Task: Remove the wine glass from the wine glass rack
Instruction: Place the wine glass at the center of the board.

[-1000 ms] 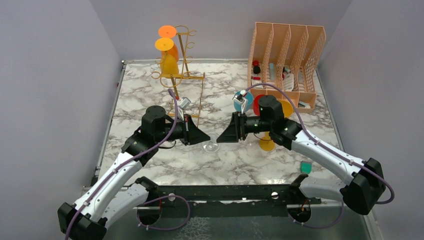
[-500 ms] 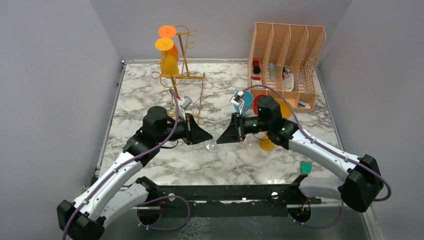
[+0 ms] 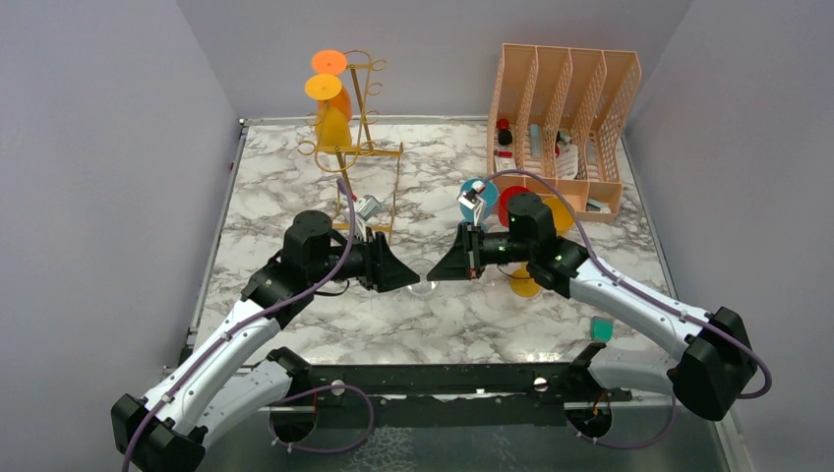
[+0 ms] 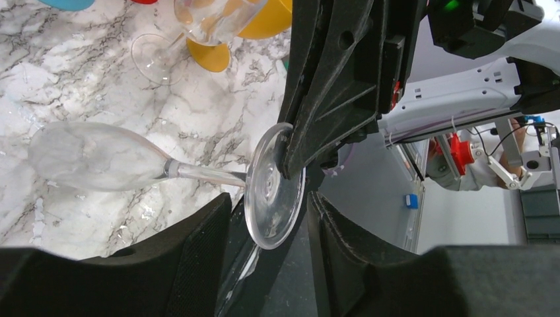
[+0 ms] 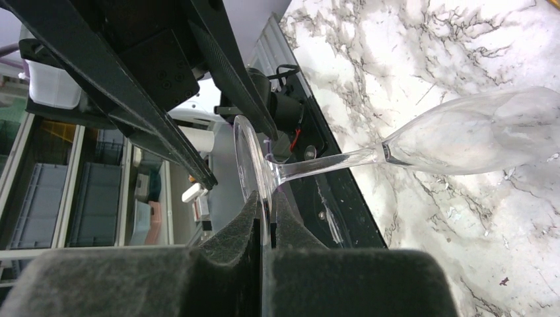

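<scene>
A clear wine glass point(image 4: 99, 158) hangs upside down above the marble table between both arms. My right gripper point(image 5: 264, 201) is shut on the rim of its round foot point(image 5: 247, 155), with the bowl point(image 5: 489, 129) pointing down. My left gripper point(image 4: 269, 205) is open, one finger on each side of the foot point(image 4: 274, 188), neither touching it. In the top view the left gripper point(image 3: 401, 276) and right gripper point(image 3: 441, 268) meet tip to tip at mid-table. The gold wine glass rack point(image 3: 362, 123) stands at the back left with orange and yellow glasses point(image 3: 329, 103) hanging on it.
A peach lattice file organiser point(image 3: 561, 98) stands at the back right. Teal point(image 3: 482, 197), red point(image 3: 506, 205) and yellow point(image 3: 526, 284) glasses sit by the right arm, with another clear glass point(image 4: 214, 16). A small teal object point(image 3: 601, 327) lies at the front right.
My right gripper closed on the glass's foot, then my left gripper opened off it. The two grippers drew slightly closer together.
</scene>
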Tool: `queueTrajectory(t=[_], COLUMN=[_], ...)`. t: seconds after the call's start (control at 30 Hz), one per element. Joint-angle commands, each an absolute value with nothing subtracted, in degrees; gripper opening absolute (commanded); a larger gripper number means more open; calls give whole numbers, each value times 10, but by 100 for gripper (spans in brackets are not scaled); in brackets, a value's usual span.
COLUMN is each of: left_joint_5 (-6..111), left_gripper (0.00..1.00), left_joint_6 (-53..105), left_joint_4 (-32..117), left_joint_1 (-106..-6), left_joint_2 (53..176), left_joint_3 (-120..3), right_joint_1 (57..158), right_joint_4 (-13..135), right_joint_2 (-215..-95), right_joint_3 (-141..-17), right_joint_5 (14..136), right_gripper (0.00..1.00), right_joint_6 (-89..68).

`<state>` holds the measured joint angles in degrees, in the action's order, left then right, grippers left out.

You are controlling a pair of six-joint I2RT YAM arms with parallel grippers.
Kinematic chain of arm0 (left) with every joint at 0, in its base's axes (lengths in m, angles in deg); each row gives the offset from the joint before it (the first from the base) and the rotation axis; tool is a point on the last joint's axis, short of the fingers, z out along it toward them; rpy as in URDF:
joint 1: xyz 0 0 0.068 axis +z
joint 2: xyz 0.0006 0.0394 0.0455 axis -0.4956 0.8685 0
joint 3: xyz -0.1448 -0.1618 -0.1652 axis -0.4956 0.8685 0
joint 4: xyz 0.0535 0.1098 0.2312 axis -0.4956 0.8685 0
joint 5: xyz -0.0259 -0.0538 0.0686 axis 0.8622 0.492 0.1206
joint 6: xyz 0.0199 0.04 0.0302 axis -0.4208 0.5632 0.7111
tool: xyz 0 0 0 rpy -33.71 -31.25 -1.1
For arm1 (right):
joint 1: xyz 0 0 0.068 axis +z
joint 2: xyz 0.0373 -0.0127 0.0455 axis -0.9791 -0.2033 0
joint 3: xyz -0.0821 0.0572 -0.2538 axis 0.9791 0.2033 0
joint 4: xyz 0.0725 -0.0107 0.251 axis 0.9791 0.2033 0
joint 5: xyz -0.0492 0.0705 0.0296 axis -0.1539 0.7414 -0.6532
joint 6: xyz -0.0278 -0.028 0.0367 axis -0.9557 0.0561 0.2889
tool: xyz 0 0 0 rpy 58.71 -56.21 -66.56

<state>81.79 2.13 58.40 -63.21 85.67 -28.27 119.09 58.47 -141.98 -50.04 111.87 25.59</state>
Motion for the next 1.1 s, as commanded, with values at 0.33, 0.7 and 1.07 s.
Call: queueTrajectory(t=[0.33,0.7,1.07], left_joint_5=[854,871,940], left_gripper=[17,0,0], left_joint_6=[50,93,212], left_joint_4=[597,603,571], left_joint_1=[-642,-645,-645], left_joint_2=[881,857,777], left_joint_3=[-299,-286,-238], right_joint_1=[1192,1192,1192], right_joint_4=[566,652,750], right_joint_2=[-1390,-1361,-1330], right_joint_3=[-508,-542,-577], right_joint_5=[1113,1050,855], right_gripper=[1,44,59], right_joint_6=[246,187,138])
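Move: From the left gripper, the clear wine glass's foot is about 3 cm to the right, 1 cm back and 1 cm lower, its rim between the open fingers. The rack's near corner is some 8 cm ahead, 5 cm left and 20 cm down. The right gripper, holding that foot, has the foot's middle level with it, 3 cm to its left. From the right gripper, a standing clear glass is about 4 cm ahead and 14 cm right, the blue glass 14 cm ahead and 9 cm right, both some 12 cm lower. Bring the left gripper down and back about 1 cm while closing its half-open fingers to pinch the foot's rim. Only then open the right fingers to let go, and take the right hand clear up, forward and to the right, about 3 cm each way, rolling and turning clockwise some 15 degrees. Meanwhile draw the left hand back another 2–3 cm with the glass, turning it about 10 degrees clockwise. ##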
